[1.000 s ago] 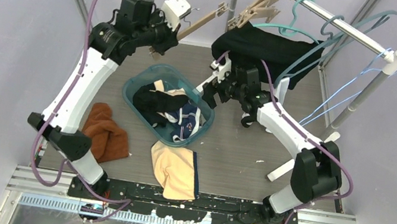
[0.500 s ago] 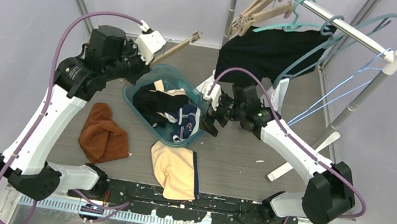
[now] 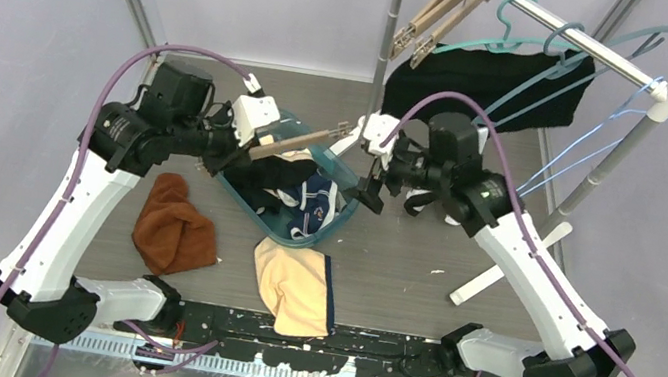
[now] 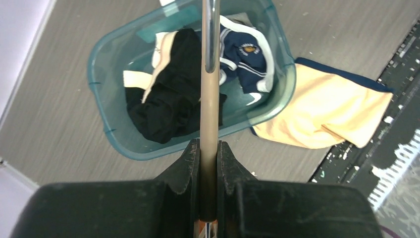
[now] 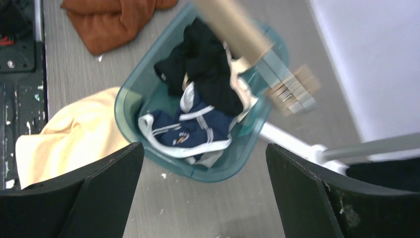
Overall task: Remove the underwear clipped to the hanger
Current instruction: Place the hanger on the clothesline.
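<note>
My left gripper (image 3: 251, 145) (image 4: 208, 148) is shut on the bar of a wooden clip hanger (image 3: 302, 140) (image 4: 210, 99), held level over the teal bin (image 3: 328, 233) (image 4: 99, 64). The hanger's far clip (image 5: 292, 91) shows bare. Black underwear (image 4: 168, 99) (image 5: 208, 64) and navy underwear with white trim (image 4: 245, 54) (image 5: 183, 129) lie in the bin under it. My right gripper (image 3: 373, 170) (image 5: 204, 148) hangs wide open beside the hanger's far end, above the bin's right rim, with nothing between its fingers. A black garment (image 3: 489, 77) hangs from a teal hanger on the rack rail (image 3: 576, 40).
A rust-brown cloth (image 3: 174, 224) lies left of the bin. A pale yellow garment (image 3: 294, 289) lies in front of it. Spare wooden hangers (image 3: 429, 11) and teal and blue hangers hang on the rail. The rack's white foot (image 3: 477, 282) crosses the floor at right.
My left arm brought the wooden hanger down from the back left to over the bin. My right arm rose and turned toward the hanger's end, staying open. The hung black garment swung right.
</note>
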You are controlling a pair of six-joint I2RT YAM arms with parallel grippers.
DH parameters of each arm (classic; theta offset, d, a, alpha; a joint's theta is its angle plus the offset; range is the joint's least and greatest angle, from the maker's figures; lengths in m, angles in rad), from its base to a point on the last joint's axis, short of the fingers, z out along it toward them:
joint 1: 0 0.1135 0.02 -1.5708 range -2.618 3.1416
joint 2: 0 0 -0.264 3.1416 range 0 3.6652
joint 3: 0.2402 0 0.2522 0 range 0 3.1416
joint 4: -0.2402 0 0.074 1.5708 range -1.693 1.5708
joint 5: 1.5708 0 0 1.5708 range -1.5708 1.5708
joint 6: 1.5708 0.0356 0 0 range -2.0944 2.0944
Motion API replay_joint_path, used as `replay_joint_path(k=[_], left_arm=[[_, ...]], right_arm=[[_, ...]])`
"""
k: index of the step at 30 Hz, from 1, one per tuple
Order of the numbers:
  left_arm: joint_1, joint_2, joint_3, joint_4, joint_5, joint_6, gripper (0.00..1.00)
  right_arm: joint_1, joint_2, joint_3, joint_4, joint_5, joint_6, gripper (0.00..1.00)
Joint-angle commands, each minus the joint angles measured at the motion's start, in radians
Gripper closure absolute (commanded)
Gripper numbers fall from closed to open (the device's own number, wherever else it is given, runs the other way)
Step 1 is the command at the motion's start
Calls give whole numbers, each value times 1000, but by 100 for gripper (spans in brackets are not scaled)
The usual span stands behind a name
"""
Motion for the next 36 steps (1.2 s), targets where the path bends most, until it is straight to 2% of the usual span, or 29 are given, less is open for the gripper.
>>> replay_joint_path(k=[1, 10, 19, 25, 30, 34, 35, 36], left_arm=[[0, -4, -6, -40, 124, 44, 100], [-78, 31, -18, -75, 166, 77, 100], [-117, 63, -1, -62, 189, 55, 100], [-122, 58, -7, -56, 203, 50, 100], [-122, 42, -25, -37, 220, 31, 100], [-123, 17, -41, -34, 253, 28, 100], [-121, 8, -45, -32, 255, 28, 92], [-121, -2, -51, -29, 255, 29, 78]], right_arm=[[0, -27, 205, -163, -58, -59, 0], [11, 108, 427, -316, -138, -99, 2], [46, 175, 365, -364, -205, -129, 18], [51, 207, 320, -361, -214, -121, 40], [51, 220, 315, -354, -205, -123, 70], [51, 210, 314, -347, -147, -139, 98], [49, 203, 313, -347, -134, -146, 99], [46, 193, 310, -349, -126, -155, 99]])
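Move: The wooden hanger is already pinched in the left hand. Its bare free end lies about 5 cm ahead, 3 cm left and 5 cm above the open right hand, and some 5 cm ahead, 15 cm right of and level with the left hand. From the right hand, the bin is about 13 cm left, 2 cm back and 26 cm below, and the cream underwear roughly 7 cm left, 22 cm back and 29 cm below. The right fingers, wide open at first, pinch the hanger's free end part. The hand first rises nearly 10 cm, then sinks back as far, edging about 3 cm back and left and swinging some 15 degrees counter-clockwise as it closes. The left hand keeps its grip and brings the hanger back, right and down, turning clockwise and tipping down. ##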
